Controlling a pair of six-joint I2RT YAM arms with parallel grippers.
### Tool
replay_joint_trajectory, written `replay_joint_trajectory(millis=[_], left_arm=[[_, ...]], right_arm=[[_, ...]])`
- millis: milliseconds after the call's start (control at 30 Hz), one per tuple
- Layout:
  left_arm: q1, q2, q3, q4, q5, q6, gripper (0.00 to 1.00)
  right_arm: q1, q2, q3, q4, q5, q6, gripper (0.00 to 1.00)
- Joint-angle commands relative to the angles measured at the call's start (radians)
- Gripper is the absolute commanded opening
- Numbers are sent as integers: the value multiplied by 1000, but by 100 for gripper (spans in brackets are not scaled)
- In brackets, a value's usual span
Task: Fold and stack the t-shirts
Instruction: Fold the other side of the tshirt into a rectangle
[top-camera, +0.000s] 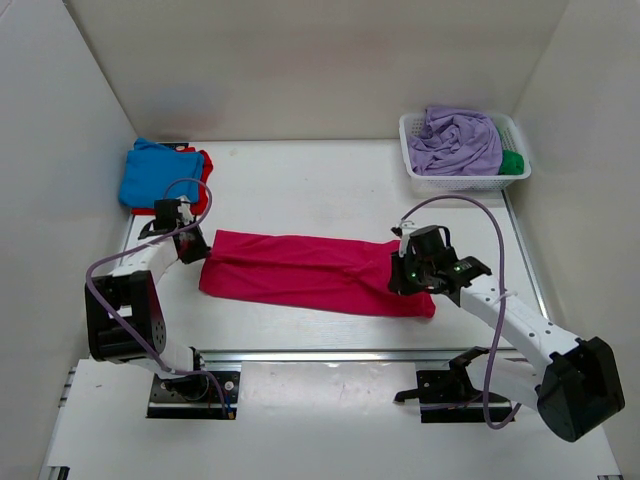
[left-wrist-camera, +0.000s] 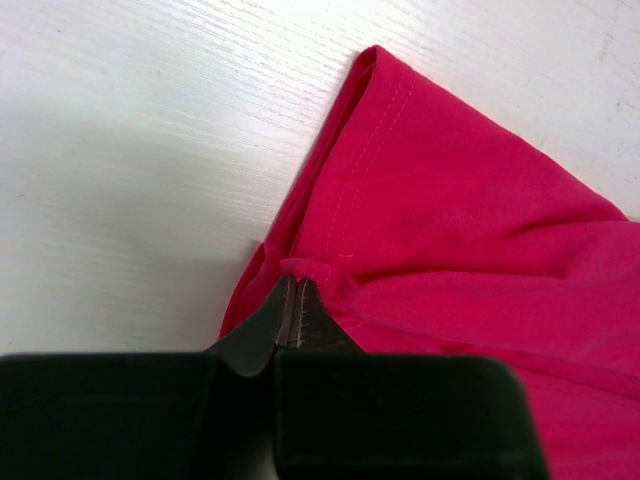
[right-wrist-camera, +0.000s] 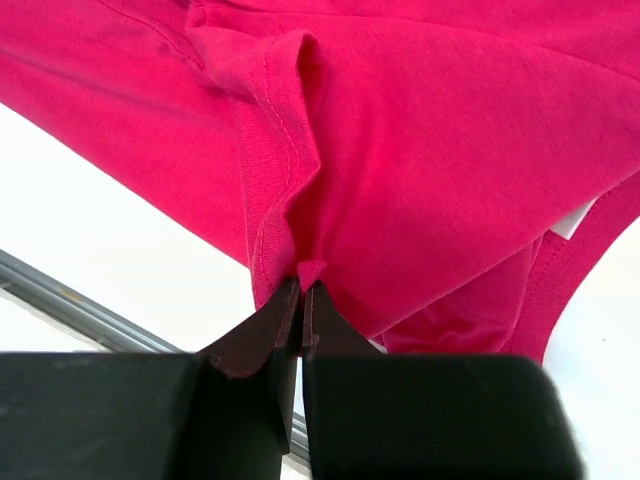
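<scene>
A crimson-pink t-shirt (top-camera: 315, 272) lies stretched as a long band across the middle of the table. My left gripper (top-camera: 200, 246) is shut on its left end; in the left wrist view the gripper (left-wrist-camera: 296, 284) pinches a fold of the pink cloth (left-wrist-camera: 470, 240). My right gripper (top-camera: 398, 268) is shut on the right end, and the right wrist view shows the gripper (right-wrist-camera: 303, 284) nipping a small tuck of the cloth (right-wrist-camera: 420, 170). A folded bright blue t-shirt (top-camera: 152, 174) lies on a red t-shirt (top-camera: 205, 180) at the back left. A lavender t-shirt (top-camera: 457, 140) and a green t-shirt (top-camera: 512, 163) fill the basket.
The white latticed basket (top-camera: 440, 180) stands at the back right corner. White walls close in the table on the left, back and right. A metal rail (top-camera: 360, 355) runs along the near edge of the table, in front of the arm bases.
</scene>
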Motion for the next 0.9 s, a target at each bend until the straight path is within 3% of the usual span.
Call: replay_joint_trajectory(millis=[0, 400, 467, 533, 567, 600, 700, 767, 867], left_arm=[[9, -62, 3, -4, -28, 11, 0], [12, -14, 11, -36, -16, 3, 0], [12, -26, 3, -15, -7, -3, 15], [15, -51, 3, 4, 11, -6, 43], [13, -54, 8, 16, 30, -3, 48], [13, -62, 24, 19, 36, 2, 54], [-1, -89, 78, 27, 64, 29, 64], [-16, -98, 115, 25, 77, 52, 65], [-47, -85, 146, 7, 116, 83, 58]], right_arm=[[6, -24, -17, 25, -4, 15, 0], [23, -35, -88, -7, -40, 9, 0], [26, -20, -89, -18, -52, 13, 0], [27, 12, -91, -24, -38, -4, 0], [30, 14, -80, -26, -28, -5, 1], [29, 17, -70, -32, -15, -7, 4], [1, 23, -25, -34, -9, -22, 31], [-10, 28, 32, -56, -8, -31, 47], [-23, 46, 85, -83, 31, -44, 61]])
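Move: The crimson t-shirt, already folded to a long strip, is pinched at both ends. Its middle lies about 26 cm right of the left hand, 5 cm back and 1 cm below; from the right hand, 20 cm left, 4 cm ahead and 5 cm below. The near edge passes some 5 cm behind the right hand and 5 cm below it, with the right near corner 8 cm to its right and 5 cm back. The blue t-shirt stack stands some 17 cm ahead of the left hand and 10 cm left. The t-shirt's right-hand flap, still pinched, is lowered and drawn back towards the near edge, the right hand going about 3.5 cm down and 3 cm back before its fingers open and it starts up and forward again. The left hand keeps its pinch almost in place, then opens and lifts off about 4 cm up and some 3 cm forward. ##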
